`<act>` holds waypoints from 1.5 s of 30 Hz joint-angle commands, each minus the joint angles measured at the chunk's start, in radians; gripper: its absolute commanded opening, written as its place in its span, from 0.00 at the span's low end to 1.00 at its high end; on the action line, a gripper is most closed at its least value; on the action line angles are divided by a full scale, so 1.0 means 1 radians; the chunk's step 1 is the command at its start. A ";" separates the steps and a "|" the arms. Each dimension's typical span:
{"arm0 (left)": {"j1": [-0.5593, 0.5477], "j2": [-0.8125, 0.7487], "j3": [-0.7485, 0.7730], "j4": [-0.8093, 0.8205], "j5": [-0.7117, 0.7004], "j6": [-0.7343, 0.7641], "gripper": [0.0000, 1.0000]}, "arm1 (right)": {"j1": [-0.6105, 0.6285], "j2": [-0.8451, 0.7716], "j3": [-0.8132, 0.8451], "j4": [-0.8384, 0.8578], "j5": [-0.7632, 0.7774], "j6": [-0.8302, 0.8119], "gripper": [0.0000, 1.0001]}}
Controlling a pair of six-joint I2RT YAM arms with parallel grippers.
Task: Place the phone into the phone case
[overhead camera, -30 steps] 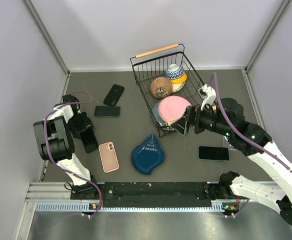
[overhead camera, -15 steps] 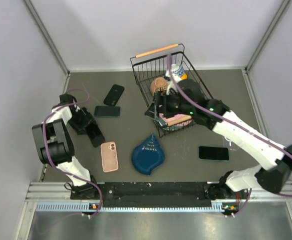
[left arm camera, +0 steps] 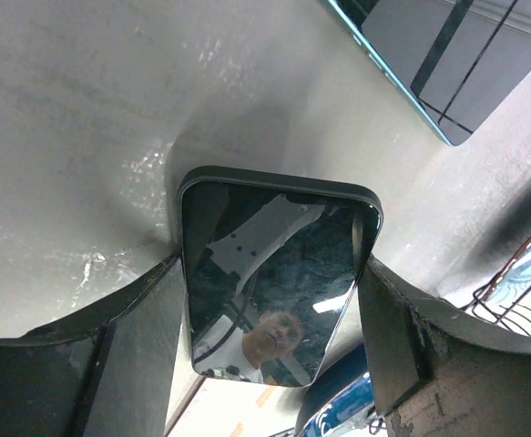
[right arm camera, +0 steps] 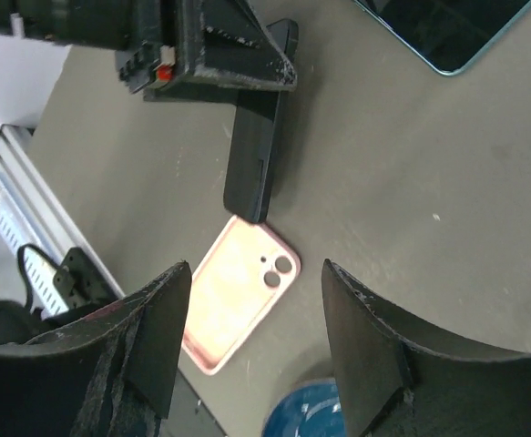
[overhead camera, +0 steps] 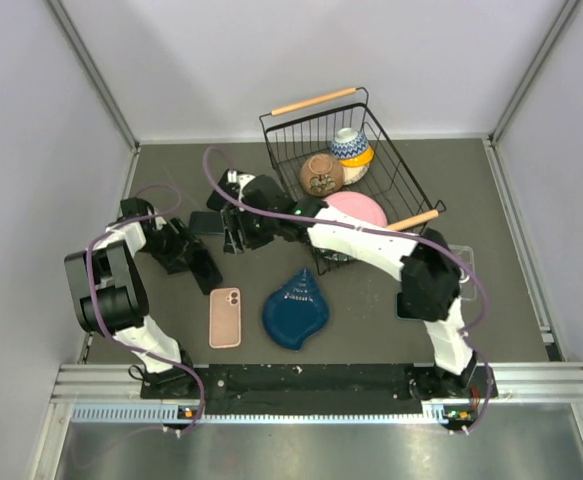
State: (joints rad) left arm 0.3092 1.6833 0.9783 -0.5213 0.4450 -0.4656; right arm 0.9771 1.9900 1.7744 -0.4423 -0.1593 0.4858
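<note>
A black phone (left arm camera: 274, 273) is tilted up with one short end down, and my left gripper (left arm camera: 270, 273) is shut on it, with a finger pressed against each side. In the right wrist view the phone (right arm camera: 258, 155) has its lower corner just touching the top of the pink phone case (right arm camera: 238, 305). The case (overhead camera: 225, 316) lies flat, hollow side up. My right gripper (right arm camera: 254, 273) hovers open above the case, holding nothing. From above, the right gripper (overhead camera: 234, 238) sits just right of the left gripper (overhead camera: 201, 266).
A teal-edged phone (right arm camera: 447, 32) lies flat behind the grippers. A blue shell-shaped dish (overhead camera: 296, 308) sits right of the case. The wire basket (overhead camera: 391, 170) holds a pink plate (overhead camera: 356, 208) and bowls. The right arm's links span the table's middle.
My right arm swung from the right side, over the basket, to the left above the case, and its jaws narrowed. My left gripper carried the phone toward the case, which straightened slightly.
</note>
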 commanded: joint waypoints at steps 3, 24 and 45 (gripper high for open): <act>0.010 -0.042 -0.023 0.046 0.116 -0.024 0.21 | 0.015 0.191 0.178 0.057 -0.048 -0.004 0.58; 0.021 -0.025 -0.061 0.102 0.184 -0.059 0.28 | 0.044 0.449 0.332 0.103 -0.121 0.056 0.17; 0.001 -0.301 -0.065 -0.128 -0.089 -0.045 0.94 | -0.038 0.389 0.327 0.129 -0.152 0.224 0.00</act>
State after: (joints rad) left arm 0.3264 1.4544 0.9329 -0.5926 0.4026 -0.5346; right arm 0.9833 2.4329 2.0624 -0.3553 -0.3115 0.6823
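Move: The black phone, held slanting by its long edges in the left hand, has its middle some 9 cm left of the right hand, 2 cm ahead and 15 cm below. From the left hand, that middle is about 4 cm back, 3 cm right and 1 cm below. From the right hand, the pink case lies 10 cm back and 4 cm left, the blue-rimmed phone 14 cm ahead and 6 cm left, and the blue tray 8 cm back and 13 cm right, all roughly 18 cm below. The right fingers pinch the black phone across its thickness, near its lower end and right edge, after the hand sinks about 12 cm while going left some 8 cm; they then shut on it and the wrist tips about 15 degrees. The left hand first holds the phone nearly still, then opens wider, lets go of both edges and backs off upward about 5 cm. ##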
